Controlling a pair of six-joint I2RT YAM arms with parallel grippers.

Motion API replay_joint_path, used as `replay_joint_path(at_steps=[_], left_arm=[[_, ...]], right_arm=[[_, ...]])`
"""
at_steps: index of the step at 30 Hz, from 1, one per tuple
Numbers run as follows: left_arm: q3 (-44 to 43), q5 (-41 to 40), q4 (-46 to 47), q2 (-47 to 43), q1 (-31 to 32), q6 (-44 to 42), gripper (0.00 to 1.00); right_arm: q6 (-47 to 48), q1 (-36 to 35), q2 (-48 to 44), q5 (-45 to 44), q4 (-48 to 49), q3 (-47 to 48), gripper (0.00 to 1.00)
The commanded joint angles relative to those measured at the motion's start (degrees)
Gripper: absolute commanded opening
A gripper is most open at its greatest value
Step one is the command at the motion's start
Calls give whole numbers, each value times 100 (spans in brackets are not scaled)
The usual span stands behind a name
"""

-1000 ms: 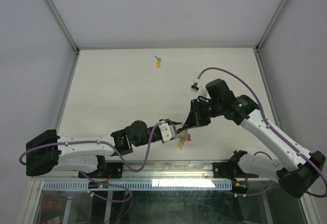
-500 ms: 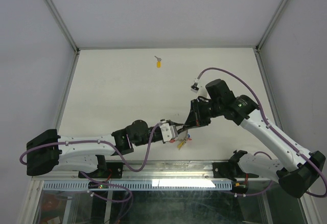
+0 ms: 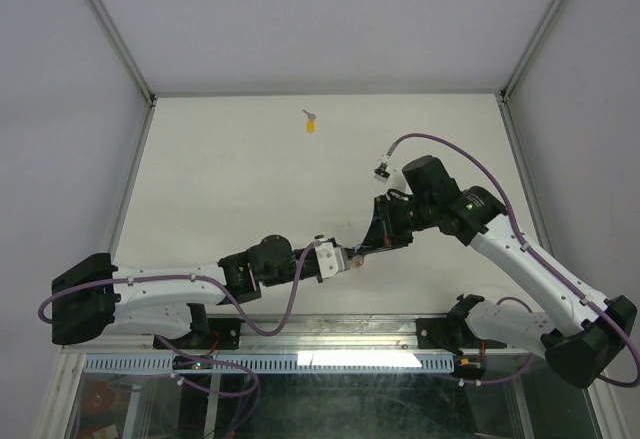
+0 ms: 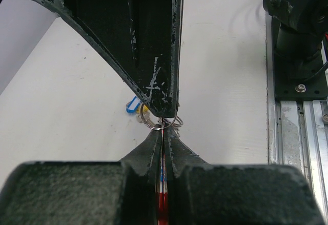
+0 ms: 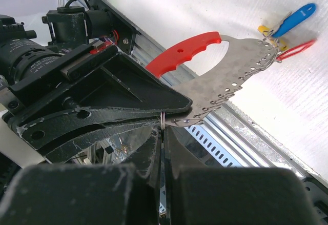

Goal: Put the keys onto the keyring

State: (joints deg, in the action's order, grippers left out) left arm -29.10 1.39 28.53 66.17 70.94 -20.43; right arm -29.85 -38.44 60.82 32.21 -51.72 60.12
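Observation:
The keyring [image 5: 228, 76], a perforated silver plate with a curved red grip [image 5: 187, 53], hangs between both grippers near the table's front edge. My left gripper [image 4: 163, 133] is shut on its red edge, just below the silver wire rings [image 4: 154, 124]. My right gripper [image 5: 163, 128] is shut on a thin wire ring at the plate's rim. In the top view the left gripper [image 3: 347, 259] and right gripper [image 3: 366, 249] meet tip to tip. A blue-tagged key [image 5: 296, 17], a yellow one [image 5: 264, 29] and a red loop [image 5: 298, 49] hang at the plate's far end. Another yellow-headed key [image 3: 311, 125] lies alone at the back.
A metal rail [image 3: 330, 331] runs along the table's near edge, close under the grippers. The right arm's base [image 4: 297, 30] stands on that rail. Grey walls with metal posts [image 3: 118, 39] enclose the table on three sides.
My left gripper has shut on the keyring. The dangling keys that showed below the grippers in the top view are now hidden. The right arm has barely moved.

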Motion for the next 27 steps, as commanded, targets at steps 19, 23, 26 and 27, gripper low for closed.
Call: replay_joint_path(at_steps=[19, 23, 26, 27], left_arm=[[-248, -63, 402, -141, 61, 91, 22], [-281, -18, 390, -107, 64, 92, 23], [-307, 22, 381, -81, 62, 101, 26], [-310, 34, 381, -66, 66, 105, 26]], right_arm=[[84, 10, 18, 189, 270, 125, 0], [86, 10, 31, 191, 277, 100, 0], [101, 10, 35, 189, 277, 84, 0], [102, 10, 43, 186, 277, 73, 0]])
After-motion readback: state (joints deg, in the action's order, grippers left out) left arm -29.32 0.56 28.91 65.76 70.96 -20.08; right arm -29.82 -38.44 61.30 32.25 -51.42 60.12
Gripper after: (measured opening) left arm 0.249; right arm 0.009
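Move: Both pairs of fingertips meet at the small metal ring: it lies about 1 cm to the right of the left hand's point and 1 cm to the left of the right hand's. The grey toothed plate with its red handle hangs some 4 cm below the left fingers, with the coloured tags about 8 cm below them. The loose blue- and yellow-tagged keys lie on the table about 9 cm ahead, 9 cm right and 18 cm below. Staying almost in place, the left hand spreads its shut fingers to about a quarter open, letting go of the thin metal at the ring, and creeps up barely half a centimetre without turning. The opened tips stay close on either side of the ring. The right hand stands still, fingers shut, and keeps its pinch at the top of the hanging bundle. ##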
